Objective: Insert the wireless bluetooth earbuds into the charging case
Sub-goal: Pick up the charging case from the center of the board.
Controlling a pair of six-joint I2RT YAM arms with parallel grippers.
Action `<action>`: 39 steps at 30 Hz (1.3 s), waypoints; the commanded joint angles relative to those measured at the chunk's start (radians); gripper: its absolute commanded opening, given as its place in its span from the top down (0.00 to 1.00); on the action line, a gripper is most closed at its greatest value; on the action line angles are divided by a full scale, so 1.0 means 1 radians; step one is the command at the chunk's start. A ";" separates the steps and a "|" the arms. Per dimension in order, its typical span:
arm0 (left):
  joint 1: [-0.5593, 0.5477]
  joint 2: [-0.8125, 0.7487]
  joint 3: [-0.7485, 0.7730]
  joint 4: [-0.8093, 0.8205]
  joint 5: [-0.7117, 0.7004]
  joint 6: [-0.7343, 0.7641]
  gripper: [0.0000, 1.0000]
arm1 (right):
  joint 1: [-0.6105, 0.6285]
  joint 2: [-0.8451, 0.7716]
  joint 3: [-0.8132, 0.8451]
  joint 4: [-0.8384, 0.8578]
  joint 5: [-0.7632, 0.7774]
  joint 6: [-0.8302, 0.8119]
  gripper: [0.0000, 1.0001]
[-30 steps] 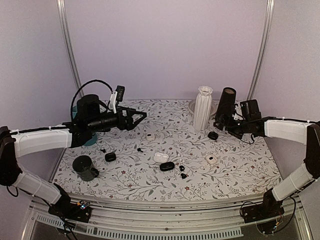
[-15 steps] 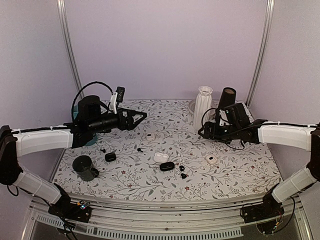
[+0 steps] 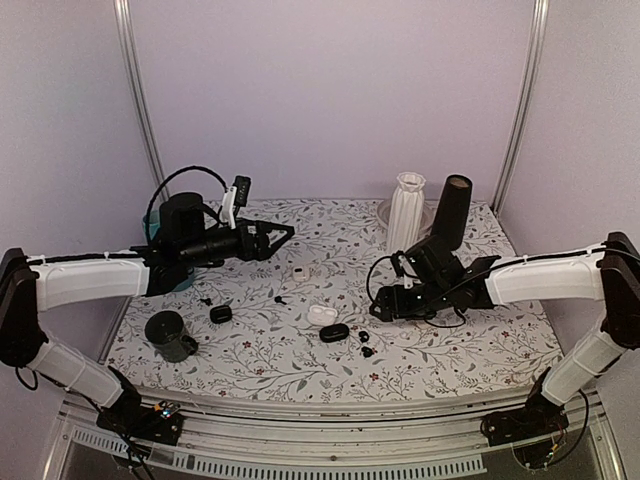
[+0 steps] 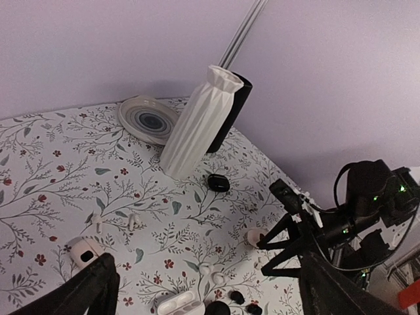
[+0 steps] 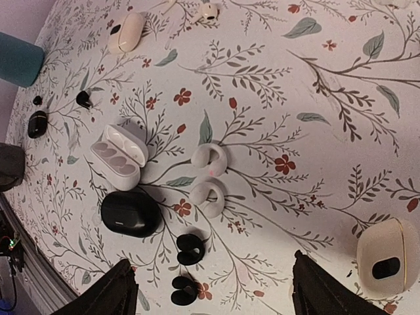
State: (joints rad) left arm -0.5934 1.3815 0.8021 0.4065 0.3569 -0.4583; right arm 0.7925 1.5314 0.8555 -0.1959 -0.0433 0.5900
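Observation:
Two tiny black earbuds [image 5: 190,249] lie on the floral table; in the top view [image 3: 364,343] they sit just right of a closed black case [image 3: 334,332], which also shows in the right wrist view [image 5: 131,213]. An open white case [image 5: 121,154] lies beside it, with two white ring-shaped buds [image 5: 210,177] close by. My right gripper [image 3: 382,306] is open and empty, hovering over the black earbuds, which lie between its fingers in its wrist view [image 5: 220,289]. My left gripper [image 3: 280,240] is open and empty, held high at the back left.
A white ribbed vase [image 3: 405,212], a black cylinder [image 3: 452,205] and a plate [image 4: 149,120] stand at the back right. A dark cup [image 3: 168,335] stands front left. Another black case [image 3: 221,314], small black buds [image 3: 205,300], a white case [image 3: 299,271] and a beige case [image 5: 387,252] lie around.
My right arm has swung from the back right, by the black cylinder, left and forward and now hangs over the black earbuds. The left arm has not moved.

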 commanded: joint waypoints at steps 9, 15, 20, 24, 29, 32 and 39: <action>-0.003 0.001 -0.028 0.005 -0.044 -0.026 0.04 | 0.149 0.187 0.163 -0.043 0.031 -0.055 0.31; 0.003 -0.020 -0.036 -0.023 -0.086 -0.024 0.04 | 0.197 0.301 0.284 -0.069 0.033 -0.122 0.29; 0.016 -0.040 -0.052 -0.040 -0.113 -0.031 0.04 | 0.199 0.346 0.345 -0.095 0.056 -0.116 0.29; 0.026 -0.046 -0.069 -0.044 -0.118 -0.044 0.04 | 0.199 0.384 0.407 -0.101 0.064 -0.108 0.30; 0.035 -0.056 -0.082 -0.044 -0.111 -0.054 0.04 | 0.189 0.442 0.471 -0.118 0.062 -0.101 0.32; 0.041 -0.066 -0.088 -0.047 -0.109 -0.055 0.04 | 0.161 0.454 0.485 -0.109 0.030 -0.073 0.36; 0.046 -0.065 -0.097 -0.052 -0.097 -0.060 0.04 | 0.098 0.468 0.482 -0.049 -0.048 -0.032 0.43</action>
State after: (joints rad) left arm -0.5587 1.3334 0.7227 0.3672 0.2531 -0.5098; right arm 0.9226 1.9705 1.3136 -0.2848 -0.0444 0.5259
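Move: The white open charging case at the board's centre lies about 13 cm to the right hand's left, 3 cm ahead and 7 cm below. The black case sits some 2 cm right of the white one and 4 cm nearer the bases. White earbuds lie 5 cm left and 2 cm ahead of the hand, black ones 5 cm left and 5 cm back. From the left hand, the white case is about 8 cm right, 2 cm back and 23 cm below. Leftward, low over the earbuds, the right hand sweeps about 12 cm to the white case, sinking some 3 cm; it drifts back at first, then curves forward and finally eases a centimetre right. Its wrist turns roughly 10 degrees counter-clockwise and the empty fingers narrow to a bit over half open. The left hand, open and empty, shifts some 3 cm left and down. ##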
